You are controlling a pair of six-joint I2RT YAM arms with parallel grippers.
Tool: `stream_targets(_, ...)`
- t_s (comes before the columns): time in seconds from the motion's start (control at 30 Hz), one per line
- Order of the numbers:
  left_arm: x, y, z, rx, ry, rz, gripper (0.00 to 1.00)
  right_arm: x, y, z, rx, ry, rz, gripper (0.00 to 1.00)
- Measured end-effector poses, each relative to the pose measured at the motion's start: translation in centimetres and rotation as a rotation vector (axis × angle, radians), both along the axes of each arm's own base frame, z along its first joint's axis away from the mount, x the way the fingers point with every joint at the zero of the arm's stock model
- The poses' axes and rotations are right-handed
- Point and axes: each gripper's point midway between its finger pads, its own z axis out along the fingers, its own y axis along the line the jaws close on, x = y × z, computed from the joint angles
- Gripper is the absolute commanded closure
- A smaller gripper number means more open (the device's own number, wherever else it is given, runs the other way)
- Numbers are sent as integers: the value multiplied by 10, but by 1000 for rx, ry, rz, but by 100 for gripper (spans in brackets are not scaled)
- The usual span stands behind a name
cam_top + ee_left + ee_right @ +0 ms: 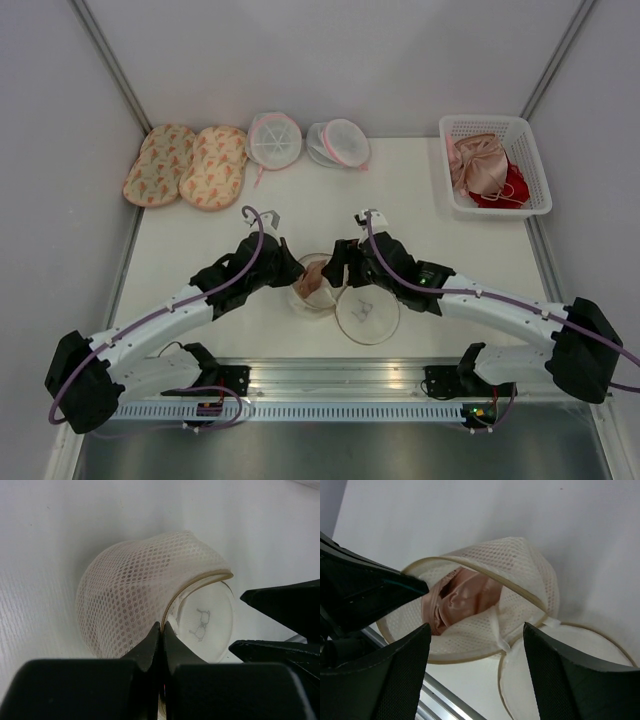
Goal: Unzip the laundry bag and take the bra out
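Note:
The laundry bag [368, 312] lies unzipped near the table's front edge. One half is flat and the other half [135, 595] is lifted into a dome. My left gripper [162, 626] is shut on the tan edging of the lifted half [293, 272]. Inside the opening shows the bra [460, 600], shiny pinkish-beige and crumpled [315, 275]. My right gripper [476, 630] stands open just in front of the bag's mouth [338, 265], holding nothing. A small dark mark [200, 625] shows on the flat half.
A white basket [520, 130] at the back right holds pink and red garments. Two peach floral bags [185, 165] and two white mesh bags with pink trim [273, 138] lie along the back. A metal rail [330, 375] runs along the near edge.

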Motion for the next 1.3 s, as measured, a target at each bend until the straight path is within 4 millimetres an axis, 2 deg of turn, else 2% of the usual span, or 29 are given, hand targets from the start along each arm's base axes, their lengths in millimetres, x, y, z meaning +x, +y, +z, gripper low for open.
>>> stream_targets(0.17,-3,4,3,-16,-4,13,98,6,30,-5,81,16,45,28)
stream_targets(0.4,-4,12,1,0,2,49,98,7,59,-21,140,52,89,30)
stream_targets(0.63,-4,17,6,-6,-6,72,98,2,82,-50,156,108,136,32)
stream_targets(0.83,-4,22,10,-13,-14,94,98,1,106,-70,176,144,167,38)
stream_targets(0.93,-2,25,9,-7,-13,110,98,-1,119,-79,202,157,184,62)
stream_targets(0.97,-3,25,8,-8,-9,111,98,-1,123,-81,208,162,189,77)
stream_targets(1.07,-6,25,5,-10,2,106,98,-1,132,-80,229,160,196,100)
stream_targets(1.2,-9,27,6,-16,-3,107,98,-3,130,-69,234,139,200,99)
stream_targets(1.3,-10,29,6,-18,-6,108,98,-10,114,-45,234,101,204,100)
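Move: The bra lies in the open mesh laundry bag, about 9 cm to the right hand's left, level with it in reach and some 8 cm below. The bag's middle is around 8 cm left, 2 cm nearer the base and 10 cm below; its opened round lid lies roughly 4 cm right, 6 cm back and 13 cm down. For the left hand, already pinching the rim, the bra is about 3 cm right, 1 cm back and 7 cm below. The bra in the bag's mouth is what the right hand reaches for: it goes about 13 cm left, sinking 8 cm into the opening under the left hand's grip, turning slightly counter-clockwise. There the half-open fingers shut and pinch the bra's lacy edge, then rise some 3 cm and ease 2 cm back right. The left hand keeps its pinch on the rim, drifting 3 cm left. ##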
